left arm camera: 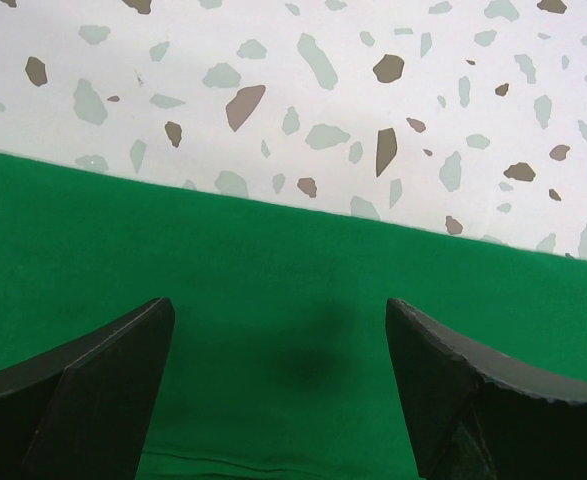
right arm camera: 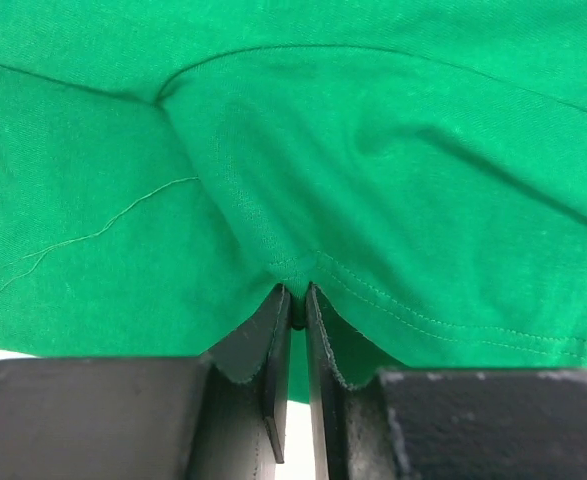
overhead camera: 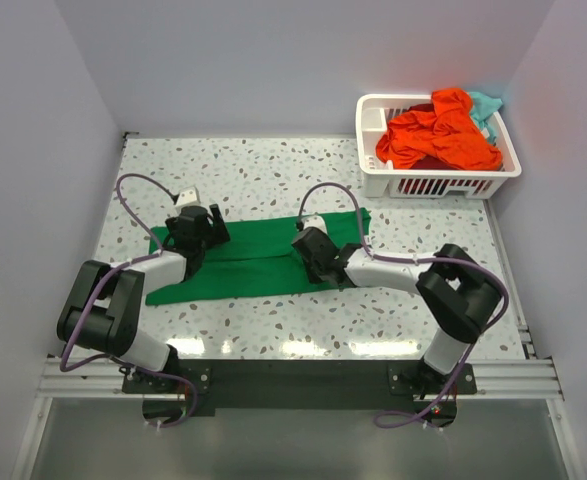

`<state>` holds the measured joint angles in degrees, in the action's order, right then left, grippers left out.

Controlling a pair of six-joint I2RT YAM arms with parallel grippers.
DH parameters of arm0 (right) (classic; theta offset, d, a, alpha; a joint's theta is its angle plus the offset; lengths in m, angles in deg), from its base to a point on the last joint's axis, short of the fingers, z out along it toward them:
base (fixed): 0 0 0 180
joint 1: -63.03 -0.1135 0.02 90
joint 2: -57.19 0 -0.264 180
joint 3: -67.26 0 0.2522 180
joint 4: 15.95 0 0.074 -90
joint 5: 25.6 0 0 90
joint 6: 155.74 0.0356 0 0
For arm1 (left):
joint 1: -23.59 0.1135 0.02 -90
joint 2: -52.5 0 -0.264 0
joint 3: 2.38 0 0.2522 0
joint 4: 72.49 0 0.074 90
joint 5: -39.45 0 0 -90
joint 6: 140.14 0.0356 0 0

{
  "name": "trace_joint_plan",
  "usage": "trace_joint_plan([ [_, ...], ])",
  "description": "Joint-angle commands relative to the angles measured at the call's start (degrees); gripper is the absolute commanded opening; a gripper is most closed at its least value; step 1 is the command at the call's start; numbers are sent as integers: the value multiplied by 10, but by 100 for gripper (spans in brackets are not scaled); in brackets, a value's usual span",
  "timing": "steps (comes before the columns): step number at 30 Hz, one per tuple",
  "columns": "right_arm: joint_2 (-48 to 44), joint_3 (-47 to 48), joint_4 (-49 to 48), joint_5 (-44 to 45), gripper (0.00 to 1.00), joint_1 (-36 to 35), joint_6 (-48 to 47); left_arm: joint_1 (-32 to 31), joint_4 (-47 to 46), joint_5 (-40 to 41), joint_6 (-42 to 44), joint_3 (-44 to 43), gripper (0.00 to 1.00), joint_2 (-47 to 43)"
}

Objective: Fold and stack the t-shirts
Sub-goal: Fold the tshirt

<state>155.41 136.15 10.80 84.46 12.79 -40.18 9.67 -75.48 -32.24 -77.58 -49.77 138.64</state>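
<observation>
A bright green t-shirt (overhead camera: 258,265) lies as a long folded strip across the middle of the table. My left gripper (overhead camera: 201,228) hovers over the strip's left end near its far edge. In the left wrist view that gripper (left arm camera: 278,305) is open, with only flat green cloth (left arm camera: 123,230) between its fingers. My right gripper (overhead camera: 305,243) is at the strip's right part. In the right wrist view this gripper (right arm camera: 298,295) is shut on a stitched hem of the green t-shirt (right arm camera: 373,150), which puckers up at the pinch. An orange-red t-shirt (overhead camera: 438,135) and a teal t-shirt (overhead camera: 485,105) lie crumpled in the basket.
A white slotted basket (overhead camera: 373,182) stands at the back right corner of the speckled table (overhead camera: 273,170). Grey walls close in on the left, right and back.
</observation>
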Motion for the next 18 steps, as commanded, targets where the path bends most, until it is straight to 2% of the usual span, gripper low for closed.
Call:
trace_joint_plan([
  [1, -36, 19, 26, 41, 13, -2, 4, -1, -35, -4, 6, -1, 92, -9],
  [4, -50, 22, 50, 70, 16, -2, 7, -1, -35, -7, 6, -2, 92, -5],
  [12, -72, 30, 98, 144, 35, -1, 18, -1, -36, -16, 6, -5, 91, -1],
  [18, -98, 24, 55, 89, 40, -23, -15, -1, -37, -18, 7, -4, 91, 2],
])
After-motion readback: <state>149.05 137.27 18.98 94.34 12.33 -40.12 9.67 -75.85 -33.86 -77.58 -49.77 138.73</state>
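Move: The right fingertips, nearly shut, are at the low end of a crease in the folded green t-shirt; that crease's far end lies about 6 cm ahead and 4 cm left of them. The shirt's near right corner, on the side this hand heads for, is roughly 8 cm to its right and 2 cm back. The near edge passes some 3 cm straight back. From the left hand that corner is about 34 cm right and 12 cm back, slightly lower. The right fingertips let go of the crease and lift off the cloth, spreading to a partly open gap as the hand rises about 4 cm and shifts some 3.5 cm to the right over the shirt, towards the near right corner. The wrist tilts slightly with it, by less than 10 degrees. ##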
